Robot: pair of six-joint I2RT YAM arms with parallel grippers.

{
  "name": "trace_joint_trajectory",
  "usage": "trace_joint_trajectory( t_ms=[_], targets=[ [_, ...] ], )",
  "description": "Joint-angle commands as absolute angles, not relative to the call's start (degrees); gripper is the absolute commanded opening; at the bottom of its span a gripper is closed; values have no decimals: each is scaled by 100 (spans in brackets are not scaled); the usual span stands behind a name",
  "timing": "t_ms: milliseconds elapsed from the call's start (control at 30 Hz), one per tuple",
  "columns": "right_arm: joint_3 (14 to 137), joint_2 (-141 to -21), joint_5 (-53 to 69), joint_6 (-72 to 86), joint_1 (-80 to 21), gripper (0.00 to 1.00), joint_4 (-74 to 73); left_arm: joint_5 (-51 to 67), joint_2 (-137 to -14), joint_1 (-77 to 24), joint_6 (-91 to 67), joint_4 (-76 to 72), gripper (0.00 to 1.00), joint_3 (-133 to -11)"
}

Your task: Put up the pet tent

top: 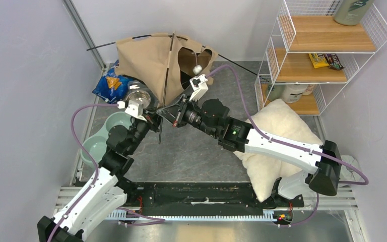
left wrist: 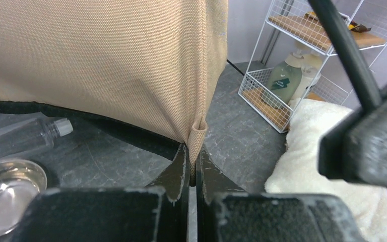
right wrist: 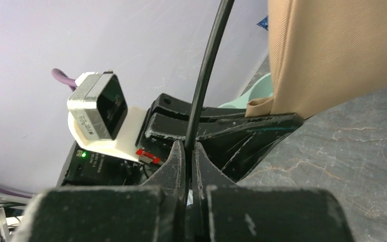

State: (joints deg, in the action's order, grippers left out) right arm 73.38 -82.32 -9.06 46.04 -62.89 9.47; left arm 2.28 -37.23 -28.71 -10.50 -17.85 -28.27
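The tan canvas pet tent (top: 146, 60) sits half-raised at the back, its arched doorway facing right with a white ball hanging in it. A thin black pole (top: 167, 85) runs from its top to a free end in the air in front. My left gripper (left wrist: 193, 151) is shut on a small fabric loop (left wrist: 197, 135) at the tent's lower corner. My right gripper (right wrist: 187, 146) is shut on the black pole (right wrist: 204, 85) just beside that corner. In the top view both grippers, left (top: 155, 121) and right (top: 166, 115), meet at the tent's front edge.
A fluffy white pillow (top: 277, 131) lies at the right under my right arm. A white wire shelf (top: 322, 55) stands at the back right. On the left are a blue bag (top: 111, 85), a steel bowl (top: 138, 96), a clear bottle (left wrist: 25, 138) and a green double bowl (top: 106, 136).
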Motion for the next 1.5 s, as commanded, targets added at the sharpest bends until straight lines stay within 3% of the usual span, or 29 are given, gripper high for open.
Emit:
trace_joint_trajectory(
  t_ms=[0,900,1467],
  targets=[
    [7463,-8256,-2382,4100,-5810,0,2317,917,-3344,-2946,-1475,-423,2,-2919],
    [7841,-9050,-3250,4315,-5728,0,2954,1803,-2460,-2944,-1995,1059,2,-3203],
    [7564,-9106,-3012,4278,-5911,0,2660,84,-2800,-2945,-4278,1051,2,-3685]
  ],
)
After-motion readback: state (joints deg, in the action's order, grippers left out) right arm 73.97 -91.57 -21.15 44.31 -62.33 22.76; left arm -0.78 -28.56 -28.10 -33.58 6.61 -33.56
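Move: The tent's corner tab is pinched in the left fingers, and the lower end of the pole it is being brought to hangs about 8 cm back and 2 cm to the right of that hand, roughly level. The steel bowl stands some 14 cm ahead, 12 cm left and 25 cm below. From the right hand, which grips the pole, the tab is about 4 cm ahead, 3 cm left and 4 cm lower; the white pompom hangs some 16 cm ahead, 13 cm right and 10 cm down. The pole is pushed forward about 6 cm, and some 2 cm down, by the right hand, which keeps its pinch and turns clockwise nearly 15 degrees, bringing the pole's lower end towards the tab. The left hand meanwhile draws the still-pinched tab back about 4 cm and down 2 to 3 towards that end, tipping nose-down about 20 degrees and, late on, rolling its left side down about 15. ##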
